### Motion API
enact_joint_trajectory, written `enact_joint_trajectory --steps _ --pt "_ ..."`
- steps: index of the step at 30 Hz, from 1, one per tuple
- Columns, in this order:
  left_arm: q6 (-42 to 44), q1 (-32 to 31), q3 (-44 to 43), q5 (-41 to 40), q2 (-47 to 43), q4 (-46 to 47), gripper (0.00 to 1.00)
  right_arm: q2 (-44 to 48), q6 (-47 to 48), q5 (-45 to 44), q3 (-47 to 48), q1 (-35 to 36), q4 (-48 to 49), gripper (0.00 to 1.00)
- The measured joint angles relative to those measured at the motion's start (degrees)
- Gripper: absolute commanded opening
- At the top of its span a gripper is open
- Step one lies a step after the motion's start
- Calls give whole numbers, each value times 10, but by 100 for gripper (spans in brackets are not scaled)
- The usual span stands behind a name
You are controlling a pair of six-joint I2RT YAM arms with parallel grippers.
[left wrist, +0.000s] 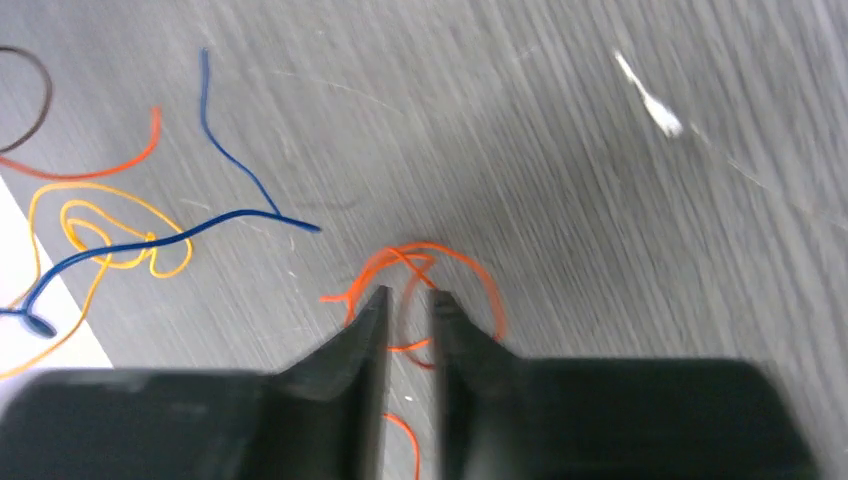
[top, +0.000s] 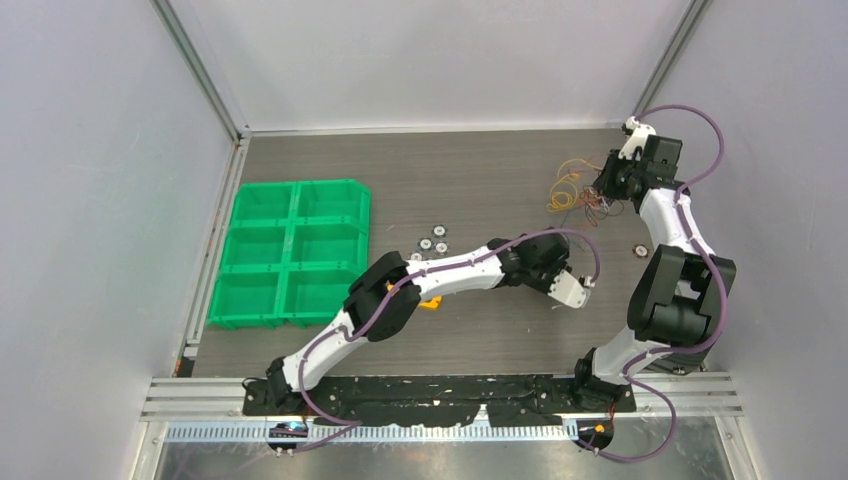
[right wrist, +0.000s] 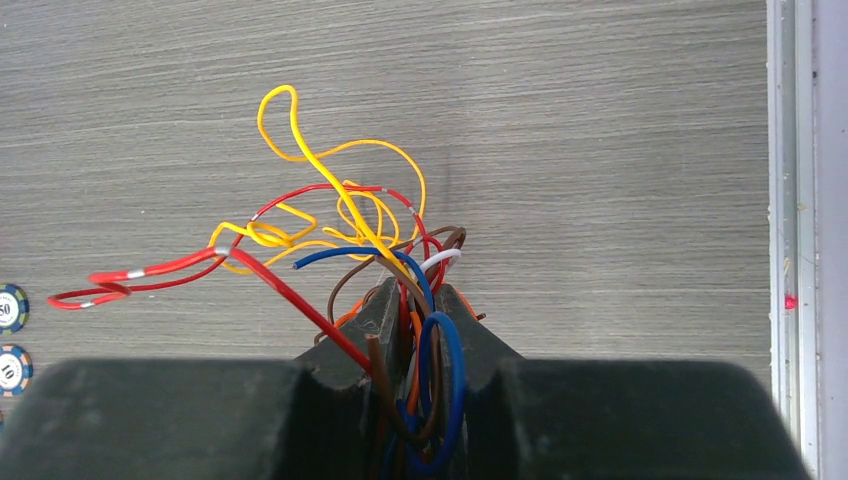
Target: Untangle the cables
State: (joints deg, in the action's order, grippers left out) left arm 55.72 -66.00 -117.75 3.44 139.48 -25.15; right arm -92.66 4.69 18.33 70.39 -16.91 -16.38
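My right gripper (right wrist: 418, 295) is shut on a bunch of cables (right wrist: 340, 220): yellow, red, blue, brown, orange and white strands fan out above the table from between its fingers. In the top view this bunch (top: 572, 190) hangs at the far right next to the right gripper (top: 603, 188). My left gripper (left wrist: 410, 300) is narrowly open low over the table, its tips straddling a loose orange wire loop (left wrist: 470, 265). Loose blue (left wrist: 230, 160), yellow (left wrist: 100, 215) and orange (left wrist: 100, 170) strands lie to its left. In the top view the left gripper (top: 580, 292) is at centre right.
A green bin tray (top: 290, 250) with several compartments stands at the left. Poker chips (top: 432, 240) lie mid-table, one more (top: 640, 250) by the right arm, and two show in the right wrist view (right wrist: 10, 308). A metal rail (right wrist: 790, 200) edges the table.
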Motion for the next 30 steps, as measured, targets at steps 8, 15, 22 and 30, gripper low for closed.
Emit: enact_joint_trajectory --steps 8,15,22,30 --pt "-22 23 135 -10 -78 -32 0 0 11 24 0 -10 -6 5" --pt "-131 85 245 86 -311 -53 0 0 8 76 0 -4 -21 5" --pt "-287 265 242 205 -502 -73 0 6 6 141 -11 22 -35 5" --pt "-377 531 269 231 -558 -134 0 21 10 196 -13 79 -54 5"
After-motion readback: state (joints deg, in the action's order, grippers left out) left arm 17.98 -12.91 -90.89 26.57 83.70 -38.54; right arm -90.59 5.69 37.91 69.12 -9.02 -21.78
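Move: The loose orange cable lies on the table right between the left hand's half-closed fingers, about 1 cm right and 2 cm below. From that hand the poker chips are some 25 cm left and 5 cm ahead, the yellow bracket about 28 cm left and 4 cm back, the green tray's middle roughly 55 cm left and 4 cm ahead. The right hand keeps the tangle just under its fingers, about 3 cm to the left; the orange cable is some 16 cm back, 16 cm left and 13 cm below. Dipping a last 2 cm, the left hand shuts its fingers on the orange cable, then lifts it and sweeps about 40 cm left, rising some 26 cm overall and reaching 11 cm forward, towards the green tray's far right part, the wrist swinging counter-clockwise. The right hand, still gripping the tangle, carries it about 12 cm left and slightly back, turning some 25 degrees counter-clockwise. ##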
